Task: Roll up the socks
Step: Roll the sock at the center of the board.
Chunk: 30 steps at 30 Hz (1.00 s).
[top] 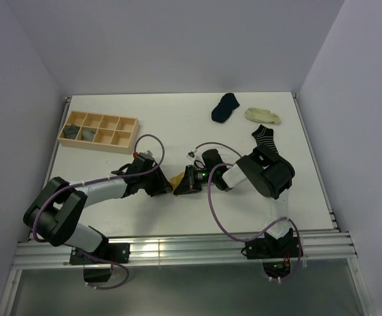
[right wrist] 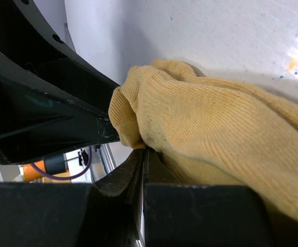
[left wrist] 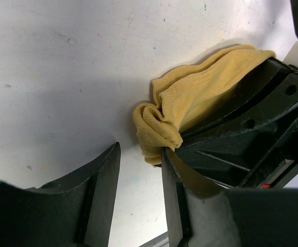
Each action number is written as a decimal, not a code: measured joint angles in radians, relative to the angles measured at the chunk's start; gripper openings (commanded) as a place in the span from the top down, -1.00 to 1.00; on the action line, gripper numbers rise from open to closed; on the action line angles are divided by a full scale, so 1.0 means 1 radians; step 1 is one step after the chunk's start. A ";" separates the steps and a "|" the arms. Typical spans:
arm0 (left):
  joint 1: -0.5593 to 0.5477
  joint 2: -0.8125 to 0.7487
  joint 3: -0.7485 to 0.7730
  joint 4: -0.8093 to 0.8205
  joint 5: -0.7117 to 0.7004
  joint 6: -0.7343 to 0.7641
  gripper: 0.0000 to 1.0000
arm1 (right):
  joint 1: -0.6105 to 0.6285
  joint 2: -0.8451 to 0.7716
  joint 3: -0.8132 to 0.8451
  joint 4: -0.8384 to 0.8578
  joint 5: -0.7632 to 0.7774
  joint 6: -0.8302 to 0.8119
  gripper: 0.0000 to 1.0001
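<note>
A mustard-yellow sock (top: 177, 178) lies bunched on the white table between my two grippers. In the left wrist view the sock (left wrist: 190, 103) shows a rolled fold at its near end, touching the tip of my right-hand finger (left wrist: 172, 195). My left gripper (left wrist: 140, 154) is open, with only bare table between its fingers. My right gripper (right wrist: 144, 152) is shut and lies pressed against the sock (right wrist: 216, 134), whose fabric bulges over its tips. Its black body (left wrist: 252, 134) covers the sock's far side. In the top view, left gripper (top: 166, 187) and right gripper (top: 182, 184) nearly meet.
A wooden tray (top: 128, 122) with several compartments stands at the back left and holds grey rolled socks (top: 87, 133). A navy sock (top: 225, 106), a cream sock (top: 263, 116) and a black-and-white striped sock (top: 265, 137) lie at the back right. Purple cables loop around both arms.
</note>
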 measured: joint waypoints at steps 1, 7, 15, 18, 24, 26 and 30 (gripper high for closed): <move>0.000 0.000 0.000 0.002 -0.002 -0.002 0.12 | 0.000 0.001 0.001 -0.001 -0.001 0.000 1.00; 0.000 0.009 0.003 0.011 -0.017 -0.016 0.14 | -0.001 0.003 0.006 -0.007 -0.003 0.000 1.00; -0.002 0.066 0.057 -0.002 -0.043 -0.018 0.31 | -0.001 0.004 0.023 -0.028 0.005 -0.002 1.00; -0.003 0.095 0.089 -0.021 -0.046 -0.018 0.35 | -0.001 0.004 0.031 -0.047 0.006 -0.006 1.00; -0.003 0.158 0.154 -0.056 -0.050 -0.019 0.73 | -0.005 -0.004 0.050 -0.096 0.018 -0.033 0.75; -0.003 0.172 0.172 -0.068 -0.051 -0.018 0.87 | -0.005 -0.024 0.054 -0.135 0.037 -0.058 0.64; -0.005 0.197 0.211 -0.095 -0.052 -0.016 0.96 | -0.004 -0.104 0.055 -0.252 0.102 -0.126 0.31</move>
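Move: The rolled end of the mustard sock lies about 4 cm ahead of the left gripper, 2 cm to its right and 1 cm lower. The closed right fingers pinch its edge, its middle about 1 cm ahead and 1 cm left of them, level. From the left gripper, the wooden tray stands some 25 cm left and 20 cm ahead; the navy sock lies about 21 cm right and 28 cm ahead. Bring the left gripper forward about 4 cm, drifting right and sinking 1 cm, up to the rolled end that the right fingers are still pinching, and shut its half-open fingers on the roll's left end. Once they are nearly closed, let the right fingers begin to open, easing forward some 1.5 cm and then slightly up and to the right. ##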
